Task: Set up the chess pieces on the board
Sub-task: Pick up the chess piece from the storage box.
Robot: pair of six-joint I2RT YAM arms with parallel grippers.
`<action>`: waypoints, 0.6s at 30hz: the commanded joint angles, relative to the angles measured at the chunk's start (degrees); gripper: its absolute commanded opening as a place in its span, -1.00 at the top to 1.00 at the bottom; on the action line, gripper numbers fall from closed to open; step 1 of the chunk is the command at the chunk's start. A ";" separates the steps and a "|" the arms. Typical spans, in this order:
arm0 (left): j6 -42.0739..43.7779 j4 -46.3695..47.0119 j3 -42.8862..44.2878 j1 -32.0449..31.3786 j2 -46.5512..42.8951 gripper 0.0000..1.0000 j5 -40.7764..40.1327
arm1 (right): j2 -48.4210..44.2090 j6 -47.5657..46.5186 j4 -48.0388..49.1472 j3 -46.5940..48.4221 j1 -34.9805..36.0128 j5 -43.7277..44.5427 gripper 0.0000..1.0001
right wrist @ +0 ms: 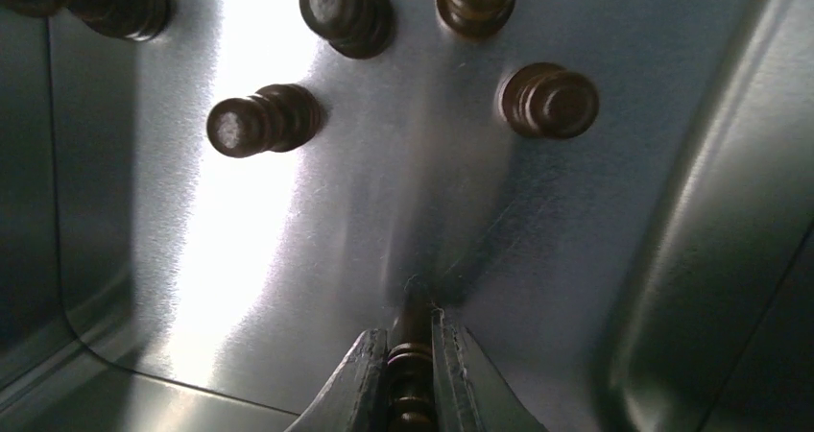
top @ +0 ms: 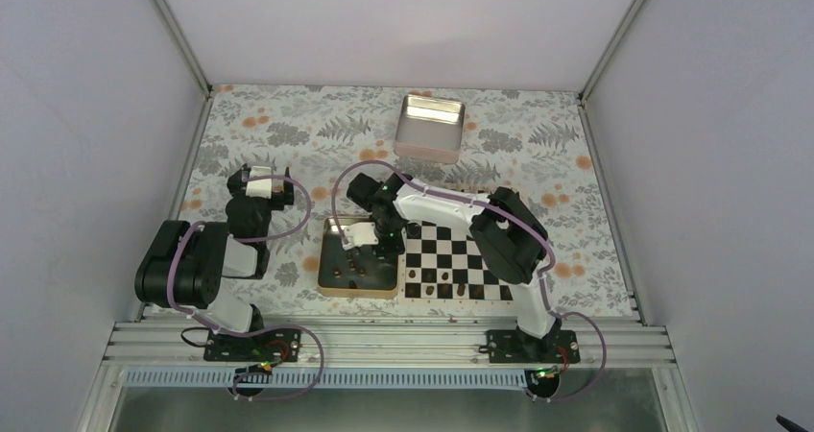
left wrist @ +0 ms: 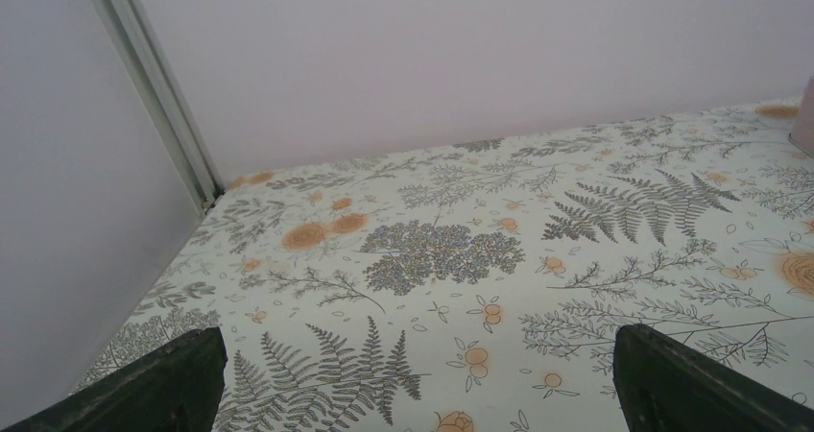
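My right gripper (right wrist: 411, 341) is shut on a small dark brown chess piece (right wrist: 413, 374) pinched between its two fingers, low over the floor of the gold-rimmed metal tray (top: 331, 284). Several more dark chess pieces (right wrist: 264, 120) lie or stand on the tray's shiny bottom ahead of the fingers. From above, the right gripper (top: 357, 245) reaches down into that tray, just left of the black-and-white board (top: 461, 250). A few dark pieces (top: 443, 282) stand along the board's near row. My left gripper (left wrist: 413, 379) is open and empty over the floral cloth at the left.
A silver tin (top: 431, 125) sits at the back centre of the floral tablecloth (top: 288, 134). White walls close in on three sides, and a metal rail (top: 384, 341) runs along the near edge. The tray's raised wall (right wrist: 710, 259) curves up to the right of the held piece.
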 commanded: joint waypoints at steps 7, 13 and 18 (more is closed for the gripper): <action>0.09 3.07 0.16 -0.15 0.47 -1.00 0.47 | -4.70 1.29 -1.66 4.44 0.29 -0.49 0.90; 0.16 3.08 0.16 -0.15 0.50 -1.00 0.44 | -12.42 2.17 -1.02 1.60 -4.79 2.30 0.90; 0.14 3.08 0.16 -0.15 0.49 -1.00 0.50 | -24.61 1.83 1.04 -7.90 -13.26 2.71 0.90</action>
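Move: The right hand, already shut on a dark chess piece in the storage box, has the chessboard's middle about 18 cm to its right, 2 cm ahead and 3 cm lower. Left in the box, one dark piece stands 7 cm to its left and 2 cm ahead, another 6 cm left and 2 cm back. From the idle left hand the board's middle is roughly 46 cm right, 15 cm back, 12 cm below. Still pinching the piece, the right hand lifts about 10 cm and swings forward some 5 cm, finally right. ##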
